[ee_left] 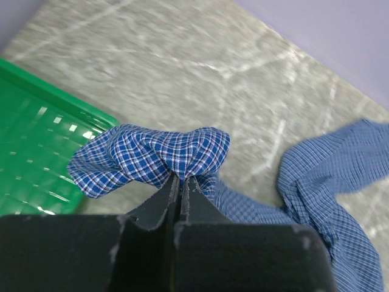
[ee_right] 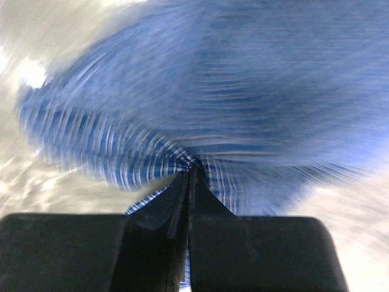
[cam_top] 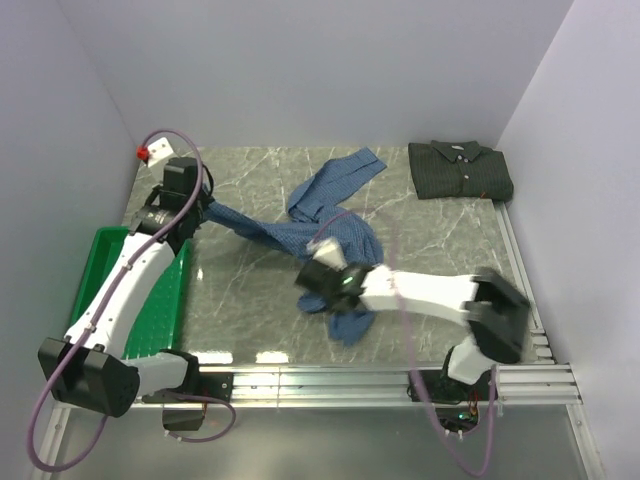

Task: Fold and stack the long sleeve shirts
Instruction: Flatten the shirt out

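The blue checked long sleeve shirt (cam_top: 320, 215) lies crumpled and stretched across the middle of the marble table. My left gripper (cam_top: 207, 207) is shut on a bunched end of it (ee_left: 158, 155) at the left, just past the green tray. My right gripper (cam_top: 318, 262) is shut on the shirt's cloth (ee_right: 200, 121) near the middle front; that view is blurred by motion. A tail of the shirt (cam_top: 350, 325) hangs out below the right gripper. The dark green-charcoal long sleeve shirt (cam_top: 460, 170) lies folded at the back right corner.
A green plastic tray (cam_top: 95, 255) sits along the left edge under my left arm. The small white block with a red knob (cam_top: 153, 150) at the back left is part of my left arm's wrist. White walls close in the table at the back and both sides.
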Robot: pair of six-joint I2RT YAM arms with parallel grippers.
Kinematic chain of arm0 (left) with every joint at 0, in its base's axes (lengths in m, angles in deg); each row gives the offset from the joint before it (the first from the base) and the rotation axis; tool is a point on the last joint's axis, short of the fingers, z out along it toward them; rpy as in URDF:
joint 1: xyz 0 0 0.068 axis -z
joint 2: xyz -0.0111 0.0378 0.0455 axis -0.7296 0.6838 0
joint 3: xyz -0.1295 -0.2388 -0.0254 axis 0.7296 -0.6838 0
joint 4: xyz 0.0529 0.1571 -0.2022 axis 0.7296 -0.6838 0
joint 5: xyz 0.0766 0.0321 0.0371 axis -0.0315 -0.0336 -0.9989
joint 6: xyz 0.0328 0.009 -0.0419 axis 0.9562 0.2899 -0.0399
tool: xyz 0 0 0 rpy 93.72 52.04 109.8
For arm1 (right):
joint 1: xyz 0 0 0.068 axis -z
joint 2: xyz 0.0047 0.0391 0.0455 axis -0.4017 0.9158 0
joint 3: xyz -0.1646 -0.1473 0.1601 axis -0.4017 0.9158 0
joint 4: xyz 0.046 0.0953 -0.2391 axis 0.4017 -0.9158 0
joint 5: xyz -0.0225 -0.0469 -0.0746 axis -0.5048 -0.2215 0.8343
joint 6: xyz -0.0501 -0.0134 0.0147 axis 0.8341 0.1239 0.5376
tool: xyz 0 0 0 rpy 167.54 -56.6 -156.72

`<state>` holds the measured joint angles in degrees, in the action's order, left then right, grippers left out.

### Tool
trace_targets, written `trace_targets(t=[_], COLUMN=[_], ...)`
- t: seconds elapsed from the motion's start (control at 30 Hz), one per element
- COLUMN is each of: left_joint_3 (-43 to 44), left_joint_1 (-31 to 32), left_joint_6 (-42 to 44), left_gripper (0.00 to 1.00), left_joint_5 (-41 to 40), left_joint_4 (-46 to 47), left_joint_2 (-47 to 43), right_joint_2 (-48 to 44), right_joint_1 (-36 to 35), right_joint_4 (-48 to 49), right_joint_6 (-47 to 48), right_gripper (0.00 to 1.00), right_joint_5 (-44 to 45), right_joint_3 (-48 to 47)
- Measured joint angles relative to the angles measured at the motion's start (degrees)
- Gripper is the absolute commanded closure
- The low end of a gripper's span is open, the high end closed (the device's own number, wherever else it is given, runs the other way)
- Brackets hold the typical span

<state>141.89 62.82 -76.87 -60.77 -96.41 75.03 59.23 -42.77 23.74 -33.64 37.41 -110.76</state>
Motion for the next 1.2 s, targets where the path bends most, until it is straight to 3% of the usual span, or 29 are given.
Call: trace_targets(t=[0.13,0.23,0.37,0.5,0.6,0.73,0.77,0.8,0.9,1.0,1.2], left_joint_3=[0.0,0.0,0.2,4.9,9.6,9.1,8.0,7.2,2.6,-1.1,-10.0], left_joint_1=[-3.7,-5.7,-7.7,-8.8,-9.0,-9.0,-9.0,-9.0,-9.0,-9.0,-8.8], left_joint_6=[0.7,1.2,2.1,2.5,2.4,2.3,2.3,2.3,2.5,2.5,2.3], left_gripper=[1.00,0.99,0.99,1.00,0.99,1.00,0.99,1.00,1.00,1.00,0.99], left_joint_5=[0.0,0.1,0.7,1.7,2.6,3.5,4.0,4.3,7.1,11.6,24.7], left_joint_4=[0.1,0.1,0.6,-0.5,-0.6,-0.8,-1.1,-1.7,-2.0,-3.2,-3.0], left_joint_2=[0.0,0.0,-0.4,0.3,0.7,-4.0,-6.4,-8.2,-16.7,-23.4,-26.4], right_joint_2=[-17.9,-33.8,-46.4,-47.3,-44.0,-43.1,-44.2,-45.9,-50.4,-51.1,-54.1], right_joint_1=[10.9,24.3,41.6,50.4,53.5,57.4,58.3,59.1,60.3,60.7,56.3], right_joint_4=[-2.1,-0.9,1.0,4.2,7.3,10.4,11.3,11.9,11.6,7.2,5.0], right_joint_6=[-0.7,-0.5,2.0,5.2,7.0,7.1,6.6,5.9,3.8,1.1,1.5], right_gripper=[1.00,1.00,1.00,1.00,1.00,1.00,0.96,0.74,0.43,0.36,0.35], right_joint_5=[3.0,3.8,1.2,-4.0,-5.8,-7.5,-7.8,-8.0,-8.1,-7.8,-14.8], right_joint_3=[3.3,5.4,6.9,4.8,2.4,4.0,5.6,7.7,13.0,14.5,18.5])
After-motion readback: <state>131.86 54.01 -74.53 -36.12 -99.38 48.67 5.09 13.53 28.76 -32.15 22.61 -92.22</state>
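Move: The blue shirt's body lies bunched some 12 cm ahead and 5 cm right of the right hand, which already pinches its near part; the bare table it is taken to is about 6 cm ahead, 26 cm right, 4 cm below. The folded dark shirt is roughly 29 cm ahead, 31 cm right. The left hand holds its bunch about 25 cm above the table; bare table beside the green bin lies 10 cm back, straight in line, the bin's middle 17 cm back, 15 cm left. The shirt's near part is flung out to the right: the right hand sweeps about 28 cm right while rising 24 cm and going 14 cm forward, turning clockwise some 45 degrees, then sinks back a little and opens, letting go. The left hand keeps its pinch, shifts 5 cm left, lifts about 10 cm, then draws roughly 10 cm back beside the bin, sinking and easing right again. ##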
